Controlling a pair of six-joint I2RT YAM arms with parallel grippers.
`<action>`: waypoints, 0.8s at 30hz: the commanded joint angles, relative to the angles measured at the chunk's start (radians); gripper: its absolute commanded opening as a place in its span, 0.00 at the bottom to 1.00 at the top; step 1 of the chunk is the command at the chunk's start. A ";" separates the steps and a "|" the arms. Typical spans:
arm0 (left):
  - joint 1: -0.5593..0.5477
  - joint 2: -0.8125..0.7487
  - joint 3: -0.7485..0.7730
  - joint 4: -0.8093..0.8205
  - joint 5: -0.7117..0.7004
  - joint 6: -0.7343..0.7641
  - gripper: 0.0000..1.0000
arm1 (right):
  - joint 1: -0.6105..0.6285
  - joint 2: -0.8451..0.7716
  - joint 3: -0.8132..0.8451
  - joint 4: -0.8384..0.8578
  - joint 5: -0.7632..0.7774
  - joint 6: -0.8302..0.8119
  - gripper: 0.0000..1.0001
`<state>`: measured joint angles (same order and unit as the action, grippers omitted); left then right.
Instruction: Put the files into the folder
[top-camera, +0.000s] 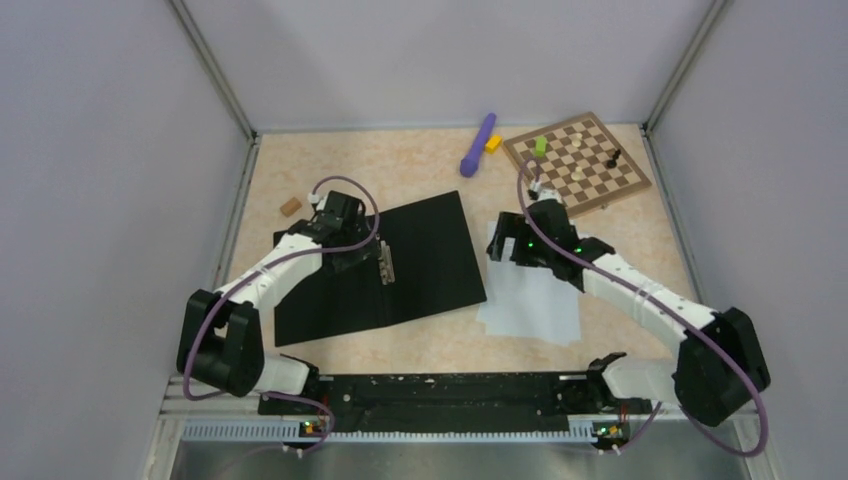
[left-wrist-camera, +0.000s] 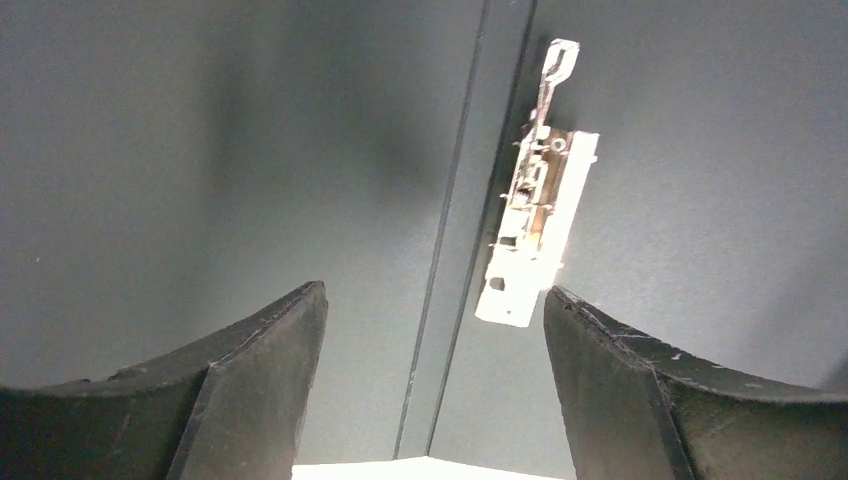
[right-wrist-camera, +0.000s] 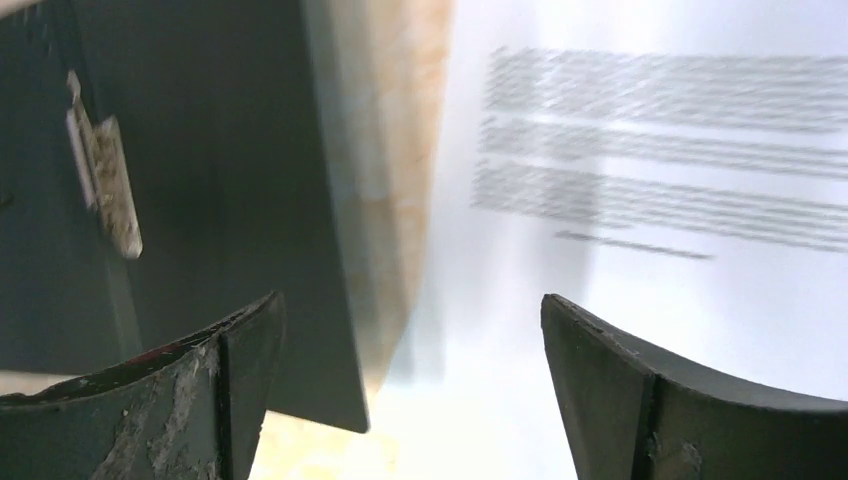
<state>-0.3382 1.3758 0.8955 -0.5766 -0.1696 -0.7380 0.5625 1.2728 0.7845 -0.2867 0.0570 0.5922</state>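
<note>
The folder (top-camera: 430, 260) lies open on the table, black inner faces up, with a metal clip (top-camera: 386, 262) along its spine. My left gripper (top-camera: 352, 252) hovers open over its left half. In the left wrist view nothing is between the left gripper (left-wrist-camera: 435, 310) jaws, and the clip (left-wrist-camera: 530, 230) sits ahead on the right, on the black folder (left-wrist-camera: 200, 150). The files (top-camera: 535, 305), white printed sheets, lie flat to the right of the folder. My right gripper (top-camera: 503, 247) is open above their left edge. The right wrist view shows the right gripper (right-wrist-camera: 410, 320) holding nothing, with the files (right-wrist-camera: 650, 150) on its right and the folder (right-wrist-camera: 220, 150) on its left.
A brown chessboard (top-camera: 577, 160) with a few pieces sits at the back right. A purple object (top-camera: 478, 145) and a yellow block (top-camera: 493, 143) lie beside it. A small brown block (top-camera: 290, 207) rests near the left wall. Grey walls enclose the table.
</note>
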 joint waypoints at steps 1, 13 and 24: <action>0.006 0.028 0.097 0.014 0.035 0.045 0.84 | -0.188 -0.124 0.021 -0.155 0.127 -0.101 0.96; -0.185 0.105 0.274 0.011 0.221 0.106 0.86 | -0.644 -0.034 -0.085 -0.098 -0.155 -0.121 0.98; -0.397 0.536 0.595 0.155 0.473 -0.007 0.85 | -0.704 0.025 -0.166 -0.010 -0.246 -0.110 0.99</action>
<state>-0.7143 1.7988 1.3952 -0.4843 0.1967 -0.6956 -0.1299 1.2968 0.6289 -0.3679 -0.1398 0.4820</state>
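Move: The files' middle lies about 8 cm to the right of the right hand, barely 1 cm farther out and some 10 cm below. From that hand the metal clip of the open folder is about 28 cm to the left and 5 cm ahead, and the chessboard about 22 cm right and 30 cm out. From the left hand, the files lie about 41 cm right, 1 cm ahead and 8 cm below, with the clip about 6 cm right and 5 cm ahead. Swing the open right gripper some 18 cm to the right across the files, lifting slightly and then sinking about 7 cm overall towards their right edge, tipping it down and turning clockwise. Meanwhile lift the open left gripper off over the folder and carry it about 24 cm right towards the files' left edge, turning some 35 degrees clockwise and starting to sink at the end. ##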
